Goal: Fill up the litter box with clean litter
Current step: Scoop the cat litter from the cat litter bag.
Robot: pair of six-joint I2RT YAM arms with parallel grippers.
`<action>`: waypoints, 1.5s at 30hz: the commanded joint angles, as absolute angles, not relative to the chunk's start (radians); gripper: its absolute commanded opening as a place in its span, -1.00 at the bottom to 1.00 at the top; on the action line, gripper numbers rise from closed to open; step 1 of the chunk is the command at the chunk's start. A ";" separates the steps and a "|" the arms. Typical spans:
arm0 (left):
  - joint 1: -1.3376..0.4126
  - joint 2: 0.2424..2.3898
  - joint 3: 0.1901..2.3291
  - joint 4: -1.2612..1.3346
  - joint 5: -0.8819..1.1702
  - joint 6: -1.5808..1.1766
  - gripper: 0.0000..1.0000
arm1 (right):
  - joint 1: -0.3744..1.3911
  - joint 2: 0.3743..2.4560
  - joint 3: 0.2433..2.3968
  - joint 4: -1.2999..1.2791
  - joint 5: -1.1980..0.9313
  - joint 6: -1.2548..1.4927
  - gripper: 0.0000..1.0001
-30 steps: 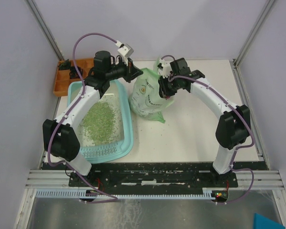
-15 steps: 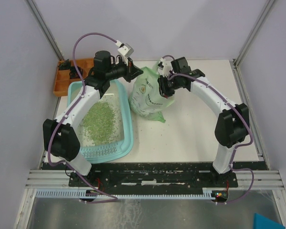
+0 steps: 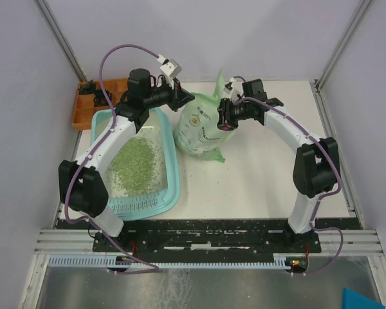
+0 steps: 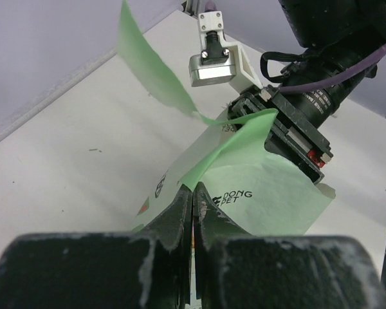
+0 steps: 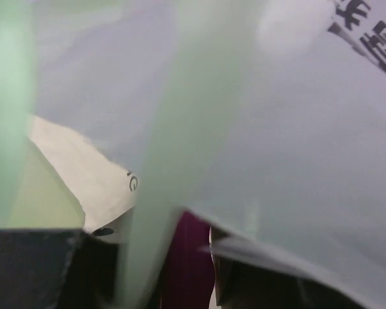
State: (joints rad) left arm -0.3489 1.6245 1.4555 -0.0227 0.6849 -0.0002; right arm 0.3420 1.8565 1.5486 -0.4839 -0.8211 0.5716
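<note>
The light-teal litter box (image 3: pixel 172 190) lies at the left, with a patch of green clean litter (image 3: pixel 136 166) spread on its floor. To its right stands the pale green printed bag (image 3: pixel 198 132). My left gripper (image 3: pixel 183 100) is shut on the bag's upper left edge; in the left wrist view its fingertips (image 4: pixel 193 193) pinch the green film (image 4: pixel 257 187). My right gripper (image 3: pixel 224 117) is pushed into the bag's mouth from the right. Bag film fills the right wrist view, and a magenta scoop handle (image 5: pixel 183 264) sits between that gripper's jaws (image 5: pixel 188 257).
An orange compartment tray (image 3: pixel 83 111) sits at the back left corner behind the litter box. A few stray granules lie on the white table (image 3: pixel 257 174) near the bag. Frame posts and walls close the sides.
My right gripper has risen slightly at the bag's mouth, and the bag's top flap now stands up higher. The left arm has held still.
</note>
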 commanded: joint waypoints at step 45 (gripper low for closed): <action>-0.360 1.402 1.444 0.045 0.502 -0.050 0.16 | 0.129 1.581 1.385 -0.342 -1.226 0.520 -0.96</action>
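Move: Just inside the bag's mouth, the right hand still grips the scoop; the cat litter bag's middle lies about 10 cm to its left, roughly level with it fore and aft, and some 10 cm lower. The litter box is about 33 cm to its left and 9 cm back. From the left hand, shut on the bag's rim, the bag's middle is about 5 cm back, 3 cm right and 21 cm below; the litter box is 20 cm left and 13 cm back. Drawing the gripped scoop up and out towards the mouth of the bag, the right hand rises about 7 cm while sliding right some 6 cm, away from the bag, its fingertips tilting up about 15 degrees. After a short hold the left hand opens to a bit over half, lets go of the rim and lifts some 8 cm, easing left and swinging slightly counter-clockwise. ##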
